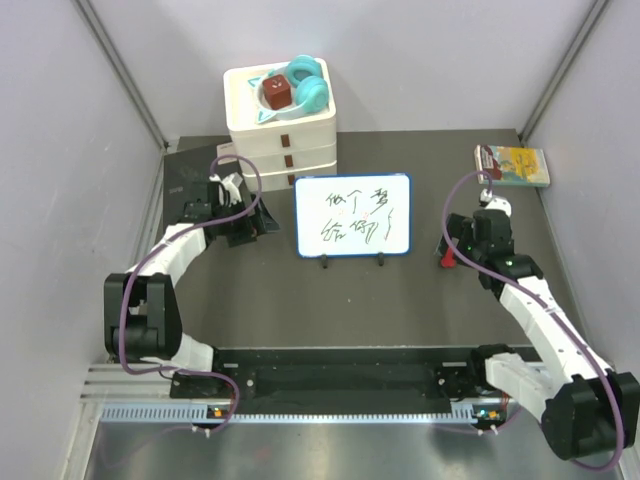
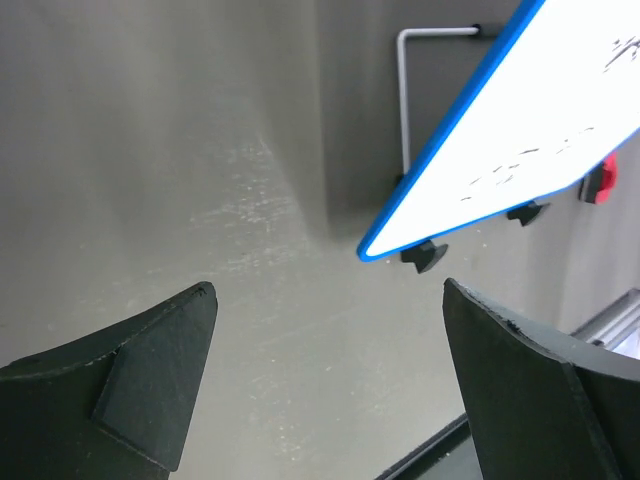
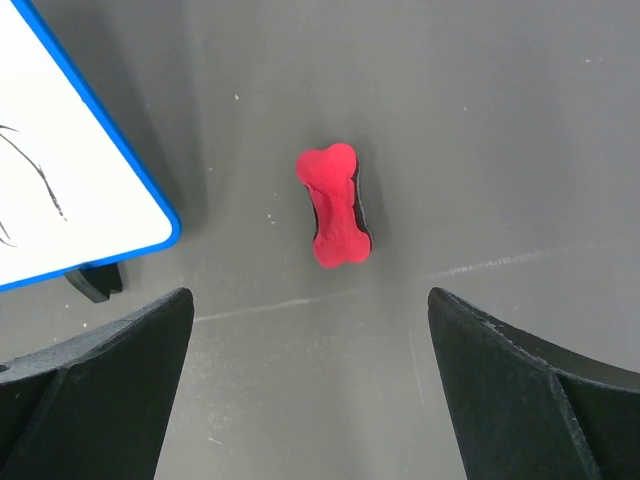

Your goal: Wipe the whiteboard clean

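The whiteboard (image 1: pixel 352 215), white with a blue frame and black feet, stands tilted mid-table with black and red scribbles. It shows in the left wrist view (image 2: pixel 520 130) and in the right wrist view (image 3: pixel 60 180). A red bone-shaped eraser (image 3: pixel 334 205) lies flat on the table right of the board; in the top view (image 1: pixel 448 258) my right gripper partly hides it. My right gripper (image 1: pixel 462 243) is open and empty above the eraser, which lies ahead of its fingertips (image 3: pixel 310 295). My left gripper (image 1: pixel 252 224) is open and empty just left of the board (image 2: pixel 328 290).
A white stacked drawer box (image 1: pixel 280 125) holding teal headphones and a red block stands behind the board. A dark grey notebook (image 1: pixel 185 180) lies at the back left. A yellow-green packet (image 1: pixel 514 165) lies at the back right. Grey walls close in both sides.
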You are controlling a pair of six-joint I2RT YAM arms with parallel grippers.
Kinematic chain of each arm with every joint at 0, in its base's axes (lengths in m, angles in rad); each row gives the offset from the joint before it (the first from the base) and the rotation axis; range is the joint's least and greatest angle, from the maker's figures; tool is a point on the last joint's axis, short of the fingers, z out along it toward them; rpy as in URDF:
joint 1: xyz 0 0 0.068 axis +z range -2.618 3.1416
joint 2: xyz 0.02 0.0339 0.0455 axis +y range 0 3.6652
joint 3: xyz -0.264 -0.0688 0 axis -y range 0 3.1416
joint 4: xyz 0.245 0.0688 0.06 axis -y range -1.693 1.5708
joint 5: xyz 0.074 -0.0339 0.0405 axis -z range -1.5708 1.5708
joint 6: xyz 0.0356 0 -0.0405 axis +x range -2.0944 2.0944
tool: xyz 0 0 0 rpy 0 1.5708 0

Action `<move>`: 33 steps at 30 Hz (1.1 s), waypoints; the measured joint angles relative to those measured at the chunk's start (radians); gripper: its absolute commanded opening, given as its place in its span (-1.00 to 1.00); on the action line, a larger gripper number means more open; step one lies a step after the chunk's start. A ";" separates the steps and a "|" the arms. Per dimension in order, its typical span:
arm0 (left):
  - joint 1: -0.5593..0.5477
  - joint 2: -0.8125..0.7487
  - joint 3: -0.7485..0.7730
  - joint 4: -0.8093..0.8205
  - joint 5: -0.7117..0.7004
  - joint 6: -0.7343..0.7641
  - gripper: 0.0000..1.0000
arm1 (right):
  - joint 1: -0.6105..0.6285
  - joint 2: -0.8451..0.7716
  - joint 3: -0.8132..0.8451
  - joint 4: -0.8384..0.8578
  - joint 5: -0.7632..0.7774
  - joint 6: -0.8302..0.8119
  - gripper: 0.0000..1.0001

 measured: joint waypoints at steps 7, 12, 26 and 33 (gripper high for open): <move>0.000 0.000 -0.001 0.016 0.040 -0.019 0.97 | 0.000 0.025 0.000 0.000 0.003 0.000 0.98; 0.001 0.000 -0.001 0.024 0.089 -0.017 0.91 | -0.003 0.040 0.000 0.001 0.007 0.006 0.98; 0.004 -0.011 -0.031 0.099 0.137 -0.029 0.88 | -0.037 0.253 0.000 0.044 -0.057 0.003 0.70; 0.006 -0.010 -0.031 0.118 0.154 -0.045 0.89 | -0.037 0.334 0.014 0.043 -0.036 -0.002 0.34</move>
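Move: Slightly ahead of the right hand lies the red eraser, roughly 4 cm forward, 1 cm to the right and 10 cm below. The whiteboard's middle is about 21 cm to that hand's left and 10 cm farther out, its black right foot some 15 cm left and 3 cm ahead; the book is about 27 cm ahead and 16 cm right. From the left hand the eraser is about 42 cm right and 4 cm back. Sinking almost straight down by about 8 cm, slowly at first and then faster, the right hand comes down close to the red eraser, tipping its fingers some 15 degrees more steeply downward. Late in the descent the wide-open fingers begin to narrow, staying about three quarters open with no contact visible. Meanwhile the empty left hand eases about 2 cm right and 2 cm up. ##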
